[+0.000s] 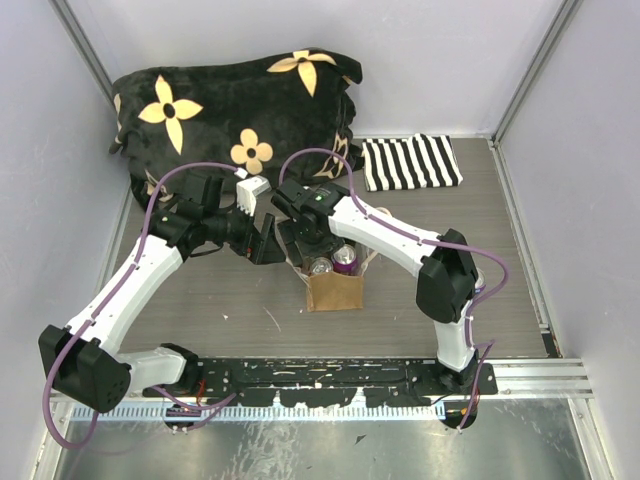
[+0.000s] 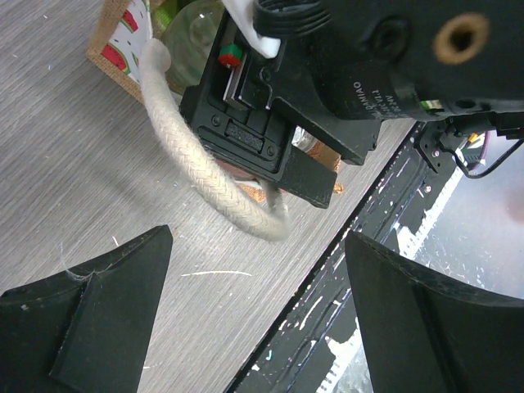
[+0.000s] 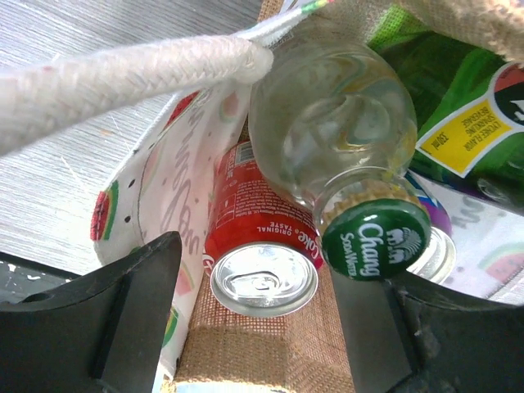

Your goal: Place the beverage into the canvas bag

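The canvas bag stands upright mid-table, its lining printed with watermelons. Inside it I see a red cola can, a clear glass soda bottle with a green cap, a purple can and a green-labelled bottle. My right gripper hangs open just over the bag's mouth, its fingers apart on either side of the cola can's top and clamping nothing. My left gripper is open beside the bag's left side. A cream rope handle droops just beyond its fingertips, untouched.
A black flowered cushion fills the back left. A black-and-white striped cloth lies at the back right. The black mounting rail runs along the near edge, and grey walls close in both sides.
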You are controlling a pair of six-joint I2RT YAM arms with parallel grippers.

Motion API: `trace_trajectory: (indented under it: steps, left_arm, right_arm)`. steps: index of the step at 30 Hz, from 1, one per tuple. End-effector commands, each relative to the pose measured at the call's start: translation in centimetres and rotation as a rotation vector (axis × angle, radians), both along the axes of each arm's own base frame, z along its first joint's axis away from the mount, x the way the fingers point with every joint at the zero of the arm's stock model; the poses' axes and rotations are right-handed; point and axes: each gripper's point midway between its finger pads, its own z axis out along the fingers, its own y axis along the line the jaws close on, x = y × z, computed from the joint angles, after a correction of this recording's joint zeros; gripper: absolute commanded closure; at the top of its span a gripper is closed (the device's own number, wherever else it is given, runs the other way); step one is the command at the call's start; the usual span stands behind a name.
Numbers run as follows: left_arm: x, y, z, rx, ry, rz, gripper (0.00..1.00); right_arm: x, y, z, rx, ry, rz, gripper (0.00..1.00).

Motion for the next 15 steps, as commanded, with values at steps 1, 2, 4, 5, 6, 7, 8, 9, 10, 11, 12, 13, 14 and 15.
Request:
trace_trajectory:
  steps: [1, 2, 4, 5, 6, 7, 8, 9, 10, 11, 12, 13, 14, 15]
  left_arm:
    - [-0.4, 0.0, 0.3, -0.01, -0.015, -0.014, 0.06]
    - [-0.4, 0.0, 0.3, -0.01, -0.015, -0.014, 0.06]
    - [-0.4, 0.0, 0.3, -0.011, -0.016, -0.014, 0.06]
    - [-0.4, 0.0, 0.4, -0.011, -0.018, -0.014, 0.06]
    - [-0.3, 0.0, 0.4, -0.01, -0.019, -0.013, 0.06]
    - [-0.3, 0.0, 0.4, -0.009, -0.022, -0.013, 0.06]
    - [-0.2, 0.0, 0.5, -0.009, -0.025, -0.012, 0.06]
    - [-0.2, 0.0, 0.6, -0.008, -0.027, -0.013, 0.06]
    - [-0.2, 0.0, 0.5, -0.006, -0.027, -0.013, 0.06]
    - [-0.2, 0.0, 0.6, -0.006, -0.029, -0.014, 0.07]
    - [-0.1, 0.0, 0.6, -0.007, -0.032, -0.014, 0.07]
    - [-0.1, 0.0, 0.7, -0.006, -0.036, -0.014, 0.07]
    - [0.0, 0.1, 0.8, -0.005, -0.044, -0.014, 0.07]
    - [0.1, 0.1, 1.1, -0.007, -0.058, -0.012, 0.07]
  right_arm:
    - [0.8, 0.8, 5.1, 0.095, -0.104, -0.015, 0.23]
    - [0.9, 0.7, 5.4, 0.097, -0.112, -0.018, 0.23]
    - [1.1, 0.6, 6.1, 0.099, -0.129, -0.025, 0.23]
    - [1.2, 0.7, 6.5, 0.107, -0.137, -0.028, 0.23]
    - [1.5, 0.6, 7.0, 0.106, -0.155, -0.037, 0.23]
    - [1.8, 0.4, 7.4, 0.102, -0.179, -0.049, 0.23]
    - [2.1, 0.3, 8.1, 0.108, -0.197, -0.059, 0.24]
    - [2.3, 0.2, 8.7, 0.114, -0.215, -0.069, 0.24]
    - [2.6, 0.0, 9.4, 0.119, -0.239, -0.081, 0.25]
    - [2.9, -0.1, 10.1, 0.126, -0.26, -0.094, 0.25]
    - [3.2, -0.4, 10.8, 0.131, -0.281, -0.108, 0.25]
    - [3.6, -0.7, 11.5, 0.136, -0.303, -0.126, 0.26]
    - [3.9, -1.2, 12.3, 0.14, -0.326, -0.143, 0.26]
    - [4.2, -1.9, 13.1, 0.137, -0.35, -0.163, 0.27]
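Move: The one drink still outside, the purple can on the table, stands about 32 cm to the right hand's right, 3 cm back and some 8 cm lower. In the bag, the red can is 8 cm below that hand and about 1 cm ahead. The glass bottle is roughly 5 cm farther out than the red can, and a second purple can is 5 cm to the red can's right and 2 cm beyond it. From the left hand the outside can lies some 42 cm right, 3 cm back and 16 cm lower. Already clear of the red can, the open right hand climbs about 6 cm out of the bag, speeding up as it goes. It drifts some 2.5 cm forward over the glass bottle, and the wrist tips the fingers outward by about 10 degrees. The fingers stay open and empty. ##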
